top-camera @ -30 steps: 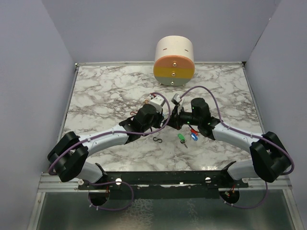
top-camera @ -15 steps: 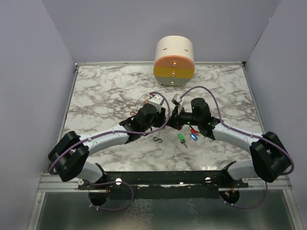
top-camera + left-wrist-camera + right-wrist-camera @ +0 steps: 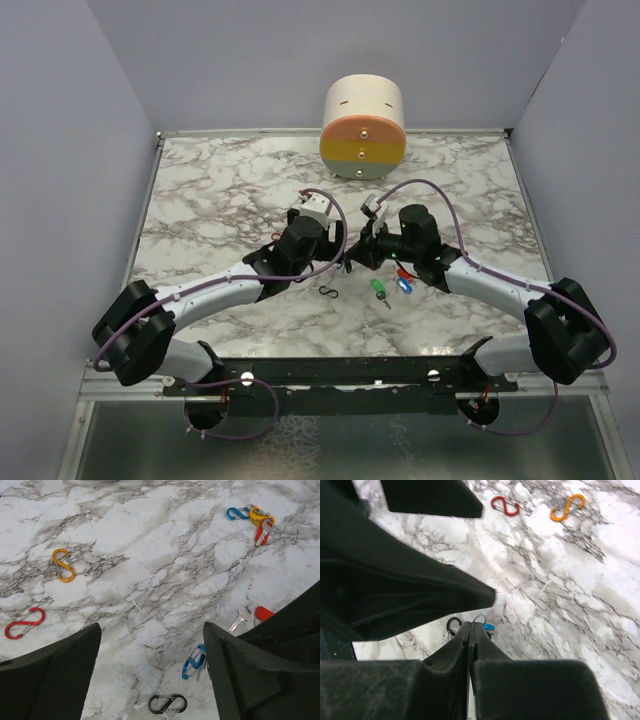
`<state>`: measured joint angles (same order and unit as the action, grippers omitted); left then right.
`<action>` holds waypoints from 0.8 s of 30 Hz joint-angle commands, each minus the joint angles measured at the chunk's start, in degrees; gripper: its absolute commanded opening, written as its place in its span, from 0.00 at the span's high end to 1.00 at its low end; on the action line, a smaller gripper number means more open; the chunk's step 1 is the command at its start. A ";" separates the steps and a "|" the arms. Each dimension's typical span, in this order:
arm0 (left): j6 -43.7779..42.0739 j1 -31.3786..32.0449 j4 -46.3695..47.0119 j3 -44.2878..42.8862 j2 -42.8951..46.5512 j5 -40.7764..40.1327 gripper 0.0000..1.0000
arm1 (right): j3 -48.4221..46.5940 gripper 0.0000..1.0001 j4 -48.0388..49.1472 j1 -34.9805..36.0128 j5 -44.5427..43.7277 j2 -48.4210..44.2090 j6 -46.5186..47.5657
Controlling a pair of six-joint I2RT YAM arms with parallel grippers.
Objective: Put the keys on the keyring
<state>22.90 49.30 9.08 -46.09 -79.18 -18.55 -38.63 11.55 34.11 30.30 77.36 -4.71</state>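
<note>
My right gripper [image 3: 471,624] is shut on the blue keyring clip [image 3: 195,661], which hangs well above the marble with a thin wire loop at its top. My left gripper [image 3: 151,626] stands open right next to it, with nothing between its wide-apart fingers. From above, the two grippers nearly meet, left gripper [image 3: 345,259] and right gripper [image 3: 362,252]. Keys with green [image 3: 378,287], blue [image 3: 404,286] and red [image 3: 404,271] heads lie just in front of the right gripper. A red-headed key [image 3: 263,613] lies beside a silver one [image 3: 243,614].
A black S-clip [image 3: 167,703] lies under the left gripper. Orange [image 3: 63,565] and red [image 3: 24,623] S-clips lie further off. A small cluster of blue, yellow and red pieces [image 3: 257,520] lies apart. A round pastel container [image 3: 363,128] stands at the table's back edge.
The left gripper has opened from shut and drawn back a little to the left. The right gripper stays shut on the blue clip in the same place.
</note>
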 commanded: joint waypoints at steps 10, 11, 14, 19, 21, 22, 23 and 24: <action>2.81 0.10 -0.53 8.14 5.50 -3.10 0.01 | -3.64 0.99 -0.56 -9.31 -17.86 2.50 -9.42; 3.16 0.10 -0.18 8.79 5.60 -2.80 0.01 | -3.77 0.99 -0.21 -10.45 -18.03 2.76 -9.85; 4.25 0.10 0.86 10.31 5.79 -2.36 0.01 | -4.58 0.99 0.06 -13.44 -18.53 3.99 -10.09; 5.07 0.18 1.51 11.56 5.87 -1.68 0.01 | -5.89 0.99 0.68 -16.99 -19.74 6.61 -10.31; 5.19 0.13 1.68 11.86 6.03 -1.65 0.01 | -5.99 0.99 1.47 -18.45 -19.00 7.65 -11.21; 5.18 0.09 1.73 12.01 6.11 -1.58 0.01 | -6.04 0.99 1.68 -18.88 -18.75 7.99 -11.37; 5.22 0.12 1.75 12.11 6.26 -1.62 0.01 | -6.12 0.99 1.90 -19.12 -18.93 8.40 -11.44; 5.22 0.12 1.75 12.20 6.30 -1.66 0.01 | -6.18 0.99 2.02 -19.33 -19.41 8.78 -11.56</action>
<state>27.16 49.30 8.60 -34.33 -74.81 -20.71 -43.13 10.87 15.99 12.64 84.66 -14.92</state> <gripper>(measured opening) 0.991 0.010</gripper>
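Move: The right fingers are shut on the black-tag key with its blue carabiner; the pile of joined keys and carabiners lies about 17 cm ahead, 19 cm right and 11 cm below. Of its neighbours, the red-tag key is some 4 cm ahead and 13 cm right, the green-tag key level and about 7 cm right. The black carabiner sits nearly under the left hand, 4 cm back, 1 cm right and 14 cm down; the red carabiner is about 11 cm ahead, 10 cm left. Still pinching the black-tag key and its blue carabiner, the right hand sweeps diagonally forward and to the right towards the pile, about 12 cm each way and sinking slightly, while it swings clockwise by nearly 40 degrees. The already empty left hand backs off from it, spreading its fingers fully and going about 4 cm left and 3 cm back; after a small initial rise it sinks some 6 cm towards the black carabiner, its fingertips tipping a little down. ##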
